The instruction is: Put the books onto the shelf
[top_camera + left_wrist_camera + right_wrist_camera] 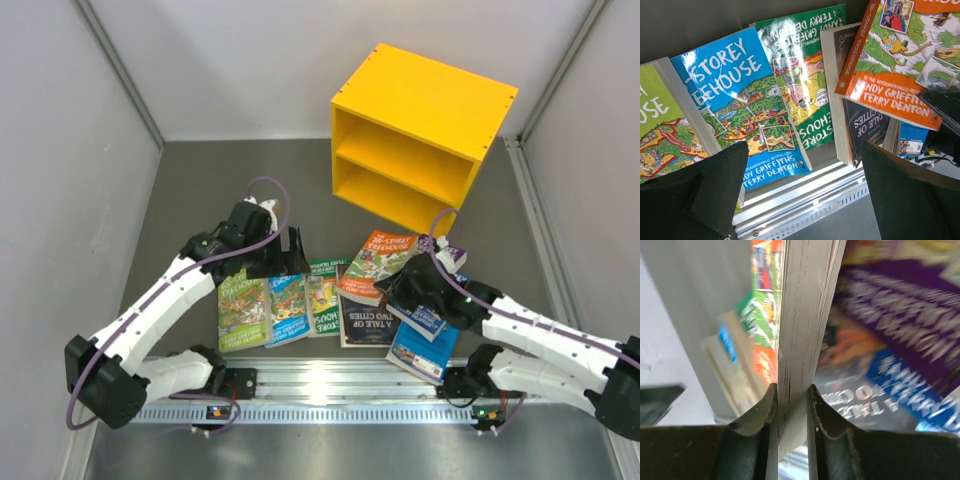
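Observation:
Several books lie in a row near the front of the table: a light green one, a blue one, a dark green one, a dark-covered one, and blue and purple ones under the right arm. An orange-covered book overlaps the dark one. My right gripper is shut on its page edge. My left gripper hangs open above the blue and dark green books, holding nothing. The yellow shelf stands at the back.
A metal rail runs along the near edge just below the books. Grey walls close in both sides and the back. The shelf's two compartments face the arms at an angle.

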{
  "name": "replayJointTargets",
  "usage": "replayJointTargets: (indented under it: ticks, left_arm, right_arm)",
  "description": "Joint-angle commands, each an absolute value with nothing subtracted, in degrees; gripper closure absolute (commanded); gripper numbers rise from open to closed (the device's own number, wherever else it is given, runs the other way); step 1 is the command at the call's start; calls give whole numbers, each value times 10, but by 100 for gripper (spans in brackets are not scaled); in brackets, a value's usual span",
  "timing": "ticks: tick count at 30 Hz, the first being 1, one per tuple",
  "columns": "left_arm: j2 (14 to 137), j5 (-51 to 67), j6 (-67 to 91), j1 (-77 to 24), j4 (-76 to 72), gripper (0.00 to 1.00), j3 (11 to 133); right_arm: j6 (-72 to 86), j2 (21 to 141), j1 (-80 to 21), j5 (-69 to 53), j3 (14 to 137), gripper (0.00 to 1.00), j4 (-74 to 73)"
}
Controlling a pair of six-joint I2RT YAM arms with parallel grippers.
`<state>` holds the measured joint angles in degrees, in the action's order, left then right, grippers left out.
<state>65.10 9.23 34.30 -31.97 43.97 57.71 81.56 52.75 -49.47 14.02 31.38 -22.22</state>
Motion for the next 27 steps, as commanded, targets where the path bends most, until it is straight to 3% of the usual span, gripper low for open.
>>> replayJointTargets:
  ticks: [1,8,18,23,27]
  left_arm:
    - [632,95,342,-318,422,1,573]
    - [623,73,355,-318,410,2,562]
    - [627,67,374,-318,393,3,545]
    - [639,66,377,-318,389,3,562]
    - [643,62,378,-318,395,4,578]
  right_arm:
    - [737,511,-545,179,440,100,-253]
    - [579,512,-591,196,634,100,-322]
    - [358,604,-571,289,1025,100,-465]
    - [307,673,-394,172,1142,100,-517]
    - [302,730,-198,-42,1186,100,-527]
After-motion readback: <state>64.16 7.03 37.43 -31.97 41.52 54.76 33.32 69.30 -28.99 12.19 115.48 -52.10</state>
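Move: The orange 78-Storey book is already pinched in my right hand, its middle about 8 cm ahead and 3 to the left. From that hand the yellow shelf stands some 33 cm ahead, 8 to the right, its middle about 10 higher. Around 8 cm below the hand lie the black book, 1 cm ahead and 4 left, and the purple book, 9 ahead and 10 right. From my left hand the shelf is roughly 31 cm ahead and 28 right. Keeping the orange book pinched by its edge, I sweep my right hand fast and steeply up about 40 cm, clear of the pile, edging left at first. Near the top I swing it forward and to the right beside the yellow shelf's top. My wrist tips the fingers up some 45 degrees on the way, until they point about level. ##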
